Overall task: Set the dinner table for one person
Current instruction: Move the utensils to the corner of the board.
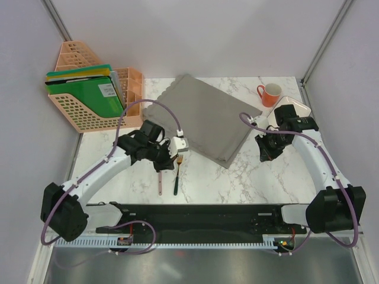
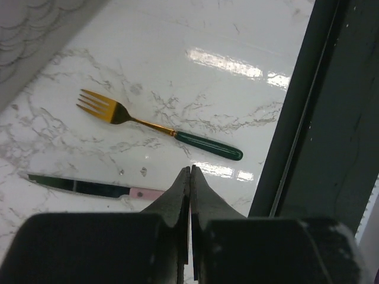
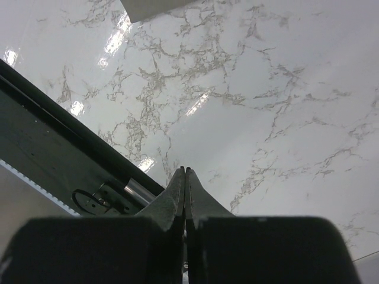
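The dinner table [image 1: 237, 177] is white marble with grey veins. A grey scallop-edged placemat [image 1: 207, 118] lies askew at its middle. A gold fork with a green handle [image 1: 177, 174] and a knife with a pink handle [image 1: 160, 184] lie side by side in front of the mat. My left gripper [image 1: 161, 167] hovers over the knife, shut and empty. In the left wrist view its tips [image 2: 190, 171] sit just above the knife's pink handle [image 2: 145, 192], with the fork [image 2: 154, 127] beyond. My right gripper [image 1: 265, 155] is shut over bare marble, empty [image 3: 185, 171].
An orange mug [image 1: 270, 93] and a white plate [image 1: 293, 105], partly under the right arm, stand at the back right. A peach file rack [image 1: 95, 97] with green folders occupies the back left. The black base rail [image 1: 201, 216] runs along the near edge.
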Robot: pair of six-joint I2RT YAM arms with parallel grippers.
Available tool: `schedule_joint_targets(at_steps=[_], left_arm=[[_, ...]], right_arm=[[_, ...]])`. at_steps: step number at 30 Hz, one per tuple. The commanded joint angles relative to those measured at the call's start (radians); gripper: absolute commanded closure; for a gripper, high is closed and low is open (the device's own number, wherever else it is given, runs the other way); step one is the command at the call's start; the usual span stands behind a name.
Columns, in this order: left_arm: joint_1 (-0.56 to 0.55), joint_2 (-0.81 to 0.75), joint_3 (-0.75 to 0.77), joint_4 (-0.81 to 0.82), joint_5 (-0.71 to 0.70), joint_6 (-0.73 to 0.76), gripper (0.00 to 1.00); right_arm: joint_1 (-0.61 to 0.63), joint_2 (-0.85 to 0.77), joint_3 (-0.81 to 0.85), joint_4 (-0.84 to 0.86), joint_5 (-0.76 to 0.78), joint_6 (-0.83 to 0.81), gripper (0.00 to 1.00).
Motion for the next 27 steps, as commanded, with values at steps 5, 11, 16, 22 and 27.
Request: schedule_joint_targets(at_steps=[5, 11, 16, 22, 27], left_arm=[[-0.127, 0.077, -0.101, 0.190, -0.176, -0.109, 0.98], [-0.218, 0.214, -0.103, 0.250, -0.187, -0.118, 0.98], [-0.249, 0.318, -0.065, 0.275, -0.195, -0.097, 0.98], [-0.258, 0.282, -0.097, 0.359, -0.204, -0.067, 0.38], [-0.258, 0.300, -0.097, 0.373, -0.192, -0.041, 0.00]], right_arm=[[-0.001, -0.021, -0.011, 0.084, -0.028, 0.079, 1.00], [-0.001, 0.036, -0.064, 0.157, -0.034, 0.112, 1.00], [-0.001, 0.051, -0.074, 0.174, -0.053, 0.131, 1.00], [-0.002, 0.001, -0.069, 0.164, -0.031, 0.129, 1.00], [0.001, 0.002, -0.069, 0.165, -0.028, 0.129, 0.99]])
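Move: The fork is nearly under the left gripper, its middle some 3 cm ahead, 3 cm to the right and about 16 cm below. The knife lies parallel to the fork, about 9 cm to its left and level with it. The grey mat's middle is about 33 cm ahead of the left hand and 14 cm to its right. From the right gripper the fork lies roughly 44 cm to the left, 1 cm ahead and 15 cm below. Bring the left gripper down towards the fork by about 10 cm, shifting some 5 cm right on the way and tipping the fingers roughly 10 degrees steeper. Keep it shut on the descent, then open it wide above the fork, one finger towards the tines and one towards the handle's end, without touching. Meanwhile ease the shut right hand about 2 cm forward and slightly down. ##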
